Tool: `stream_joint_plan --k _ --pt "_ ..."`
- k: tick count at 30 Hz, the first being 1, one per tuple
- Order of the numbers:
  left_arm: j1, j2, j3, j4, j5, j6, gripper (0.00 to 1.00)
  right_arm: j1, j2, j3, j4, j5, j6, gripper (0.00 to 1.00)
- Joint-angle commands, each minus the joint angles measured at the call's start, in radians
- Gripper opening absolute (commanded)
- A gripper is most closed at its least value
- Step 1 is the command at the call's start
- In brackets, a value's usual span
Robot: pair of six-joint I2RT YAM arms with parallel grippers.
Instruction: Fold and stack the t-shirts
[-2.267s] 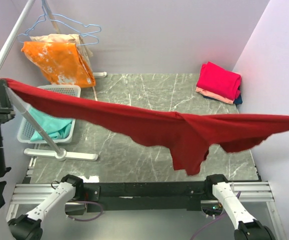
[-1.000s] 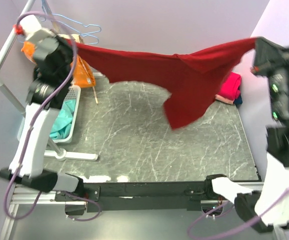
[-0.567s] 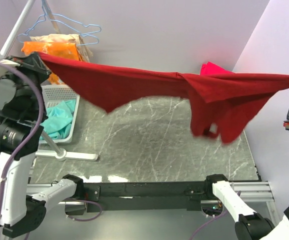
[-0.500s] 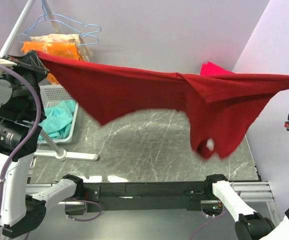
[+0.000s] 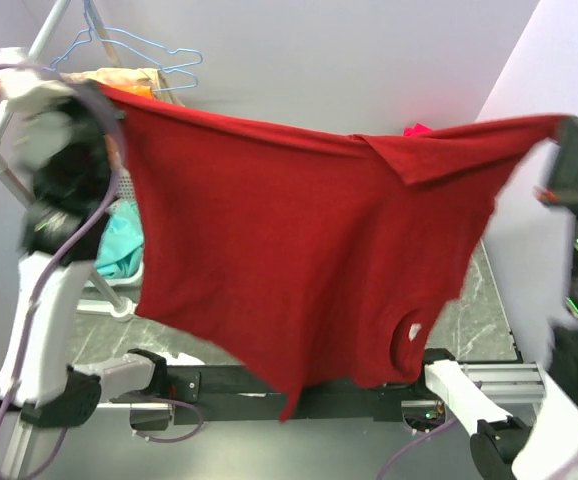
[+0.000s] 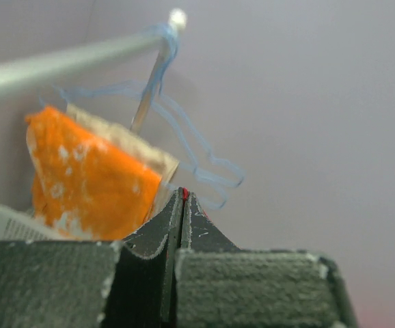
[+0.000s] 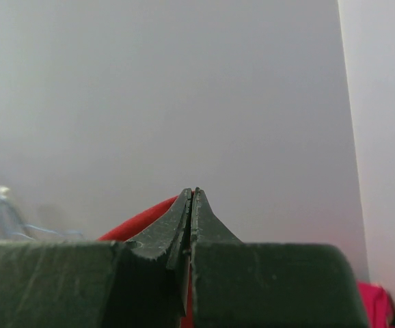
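Note:
A dark red t-shirt (image 5: 299, 250) hangs spread wide in the air between my two grippers, its neck down near the arm bases and its neck label (image 5: 412, 333) showing. My left gripper (image 5: 109, 92) is shut on its upper left corner. In the left wrist view only a red sliver (image 6: 183, 194) shows between the pressed tips of the left gripper (image 6: 182, 198). My right gripper (image 5: 559, 122) is shut on the upper right corner. In the right wrist view red cloth (image 7: 139, 222) runs out of the closed right gripper (image 7: 192, 193). A teal t-shirt (image 5: 119, 240) lies at the left. A pink t-shirt (image 5: 416, 129) peeks over the held shirt.
An orange cloth (image 6: 88, 171) and blue wire hangers (image 5: 144, 48) hang on the white rack (image 5: 49, 30) at the back left. The held shirt hides most of the marble table (image 5: 479, 300). Purple walls close in the back and right side.
The shirt's body has dropped and swung toward the camera, now hanging as one wide sheet. Both grippers have drawn inward and toward the back wall, still gripping the corners.

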State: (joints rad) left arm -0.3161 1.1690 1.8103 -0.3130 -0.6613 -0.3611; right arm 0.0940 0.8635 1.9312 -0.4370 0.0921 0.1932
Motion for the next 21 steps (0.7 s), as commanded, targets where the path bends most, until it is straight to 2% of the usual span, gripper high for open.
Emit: stream_joint_plan --k 1,4,6,7,9,10,11,12,15,16,18,19,21 --pt "0.002 0.151 -0.158 0.012 -0.049 -0.044 0.01 0.0 0.141 -0.27 0.153 0.118 -0.006 0.0" --pt "0.002 0.287 -0.254 0.026 -0.079 -0.103 0.01 -0.008 0.236 -0.467 0.268 0.126 0.046 0.0" --pt "0.0 0.381 -0.259 -0.001 -0.106 -0.131 0.01 -0.014 0.368 -0.511 0.3 0.127 0.093 0.0" --pt "0.0 0.479 -0.246 -0.009 -0.127 -0.16 0.01 -0.016 0.417 -0.535 0.344 0.121 0.113 0.0" --pt "0.0 0.579 -0.211 -0.03 -0.165 -0.177 0.01 -0.017 0.576 -0.525 0.377 0.106 0.135 0.0" --pt "0.003 0.677 -0.154 -0.034 -0.159 -0.183 0.01 -0.017 0.636 -0.473 0.38 0.101 0.146 0.0" --pt "0.003 0.726 -0.12 -0.041 -0.167 -0.183 0.01 -0.02 0.76 -0.437 0.374 0.091 0.15 0.0" --pt "0.005 0.776 -0.086 -0.043 -0.169 -0.183 0.01 -0.019 0.817 -0.402 0.377 0.078 0.155 0.0" --pt "0.008 0.978 0.081 -0.038 -0.144 -0.159 0.01 -0.02 1.058 -0.192 0.342 0.034 0.164 0.0" --pt "0.009 1.083 0.19 -0.052 -0.138 -0.148 0.01 -0.022 1.115 -0.07 0.321 0.017 0.166 0.0" --pt "0.009 1.188 0.308 -0.067 -0.174 -0.138 0.01 -0.025 1.276 0.064 0.291 0.009 0.169 0.0" --pt "0.012 1.275 0.414 -0.074 -0.172 -0.116 0.01 -0.03 1.325 0.206 0.247 -0.003 0.176 0.0" --pt "0.012 1.336 0.478 -0.042 -0.207 -0.081 0.01 -0.036 1.449 0.337 0.216 -0.031 0.187 0.0"
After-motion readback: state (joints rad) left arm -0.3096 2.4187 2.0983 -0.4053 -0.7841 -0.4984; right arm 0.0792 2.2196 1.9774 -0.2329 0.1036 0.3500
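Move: Both hands hold the red t-shirt spread high in the air, and its place is the back strip of the table. For the left hand that strip is about 33 cm ahead, 8 cm right and 58 cm down; the orange garment is some 28 cm ahead, 19 cm left and 30 cm lower, the laundry basket 8 cm ahead, 19 cm left and 52 cm down. For the right, the strip is about 50 cm ahead, 4 cm left and 65 cm down; the folded pile is 45 cm ahead, 12 cm right and 62 cm down. Keeping the t-shirt's top corners pinched in shut fingers, both hands fling it down and forward towards the back of the table: the left sinks nearly 50 cm while going about 30 cm forward and slightly right, the right goes some 50 cm each way. The fingers tip steeply downwards, and at the end the descent dies away while both still push forward fast. ##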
